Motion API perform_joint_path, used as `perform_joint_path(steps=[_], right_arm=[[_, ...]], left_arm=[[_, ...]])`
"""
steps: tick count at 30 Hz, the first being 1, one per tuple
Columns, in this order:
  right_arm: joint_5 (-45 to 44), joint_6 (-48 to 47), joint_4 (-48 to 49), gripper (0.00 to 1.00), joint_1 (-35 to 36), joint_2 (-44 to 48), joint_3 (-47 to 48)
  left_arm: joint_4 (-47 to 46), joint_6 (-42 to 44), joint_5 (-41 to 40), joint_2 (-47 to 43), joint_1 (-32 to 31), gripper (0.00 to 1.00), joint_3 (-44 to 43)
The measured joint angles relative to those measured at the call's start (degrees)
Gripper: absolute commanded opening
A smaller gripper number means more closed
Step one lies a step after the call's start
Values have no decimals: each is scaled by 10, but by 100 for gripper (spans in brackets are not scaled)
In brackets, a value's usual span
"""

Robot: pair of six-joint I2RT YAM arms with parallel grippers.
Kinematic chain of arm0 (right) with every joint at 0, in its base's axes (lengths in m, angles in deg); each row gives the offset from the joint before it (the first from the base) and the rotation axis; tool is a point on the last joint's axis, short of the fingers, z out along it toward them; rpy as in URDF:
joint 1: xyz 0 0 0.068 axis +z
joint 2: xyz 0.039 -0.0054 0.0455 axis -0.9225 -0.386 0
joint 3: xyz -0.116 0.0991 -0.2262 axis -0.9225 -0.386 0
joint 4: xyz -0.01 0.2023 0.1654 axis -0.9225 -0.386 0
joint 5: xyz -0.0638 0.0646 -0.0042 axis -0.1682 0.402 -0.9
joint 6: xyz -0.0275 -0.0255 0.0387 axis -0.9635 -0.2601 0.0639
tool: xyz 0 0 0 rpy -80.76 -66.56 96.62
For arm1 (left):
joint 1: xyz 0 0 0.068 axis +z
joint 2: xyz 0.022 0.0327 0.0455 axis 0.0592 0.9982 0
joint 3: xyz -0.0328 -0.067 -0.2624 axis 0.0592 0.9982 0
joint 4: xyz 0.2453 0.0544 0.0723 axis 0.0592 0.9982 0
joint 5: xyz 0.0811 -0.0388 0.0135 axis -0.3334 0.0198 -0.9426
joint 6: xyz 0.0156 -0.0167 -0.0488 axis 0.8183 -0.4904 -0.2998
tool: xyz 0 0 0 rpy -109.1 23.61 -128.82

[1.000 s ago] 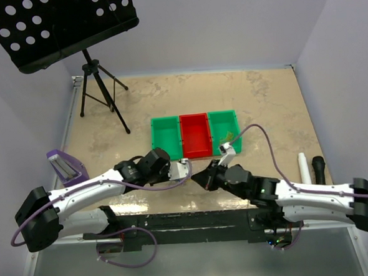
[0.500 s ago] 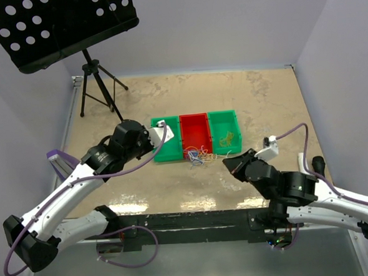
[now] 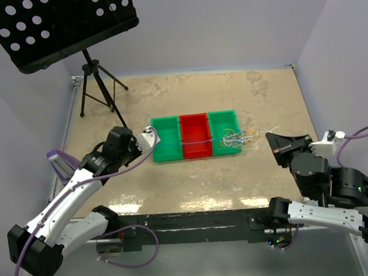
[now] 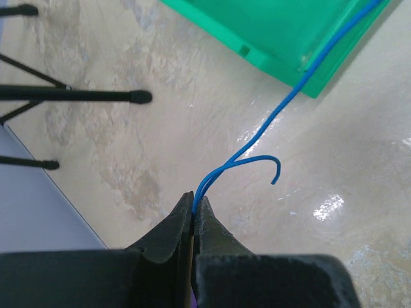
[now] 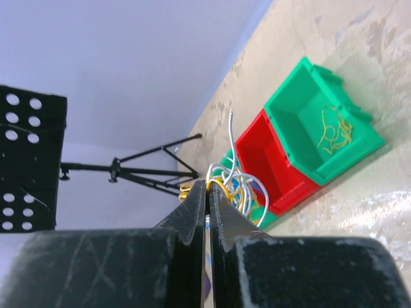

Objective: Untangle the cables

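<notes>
A tangle of white, yellow and blue cables (image 3: 241,138) hangs at the right edge of the right green bin (image 3: 223,124). My right gripper (image 3: 270,137) is shut on this tangle and holds it just right of the bin. In the right wrist view the yellow and white loops (image 5: 243,186) sit at its shut tips (image 5: 207,186). A blue cable (image 3: 200,139) runs from the tangle leftward across the bins to my left gripper (image 3: 150,131). In the left wrist view that gripper (image 4: 194,200) is shut on the blue cable (image 4: 260,131), whose free end curls beside it.
Three bins stand in a row: the left green bin (image 3: 165,130), the red bin (image 3: 194,128) and the right green bin, which holds a yellow-green cable (image 5: 334,135). A black music stand (image 3: 58,23) on a tripod (image 3: 101,87) stands back left. A purple object (image 3: 60,162) lies at the left edge.
Both grippers have moved apart from the table's front middle. The right carried the tangle rightward past the right green bin. The left pulled the blue cable leftward, stretching it over the bins.
</notes>
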State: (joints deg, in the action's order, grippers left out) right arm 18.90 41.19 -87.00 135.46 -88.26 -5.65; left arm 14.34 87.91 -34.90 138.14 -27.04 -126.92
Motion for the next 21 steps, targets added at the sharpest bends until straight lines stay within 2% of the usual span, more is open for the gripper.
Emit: perform_joint_path(steps=[10, 16, 21], right_arm=[[-83, -46, -27, 0, -3, 10, 53], [-124, -87, -29, 0, -7, 20, 102], [-139, -130, -35, 0, -10, 12, 124]], left_arm=[[-27, 69, 38, 45, 203, 0, 16], [-39, 110, 62, 63, 256, 0, 31], [-39, 115, 106, 103, 304, 0, -6]])
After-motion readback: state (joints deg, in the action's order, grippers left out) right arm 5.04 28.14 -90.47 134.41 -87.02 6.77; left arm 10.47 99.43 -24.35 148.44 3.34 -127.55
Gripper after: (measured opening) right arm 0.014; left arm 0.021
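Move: Both hands already hold cable: the left the blue one, the right the white-and-yellow tangle. The tangle's body hangs about 7 cm to the right hand's left, 1 cm ahead and 4 cm below it; from the left hand it is some 40 cm right, 6 cm back and 13 cm higher. The left green bin is about 12 cm ahead and 14 cm right of the left hand, 13 cm below. From the right hand, the right green bin is some 19 cm ahead, 9 cm left, 31 cm down. The shut left fingers keep their pinch on the blue cable and pull it away from the tangle, about 11 cm left with some 4 cm forward and 3 cm of sinking, the hand turning about 15 degrees counter-clockwise. The right fingers keep hold of the white and yellow strands and draw them the opposite way, roughly 8 cm right and 6 cm up, turning about 12 degrees clockwise as they tilt slightly upward. ##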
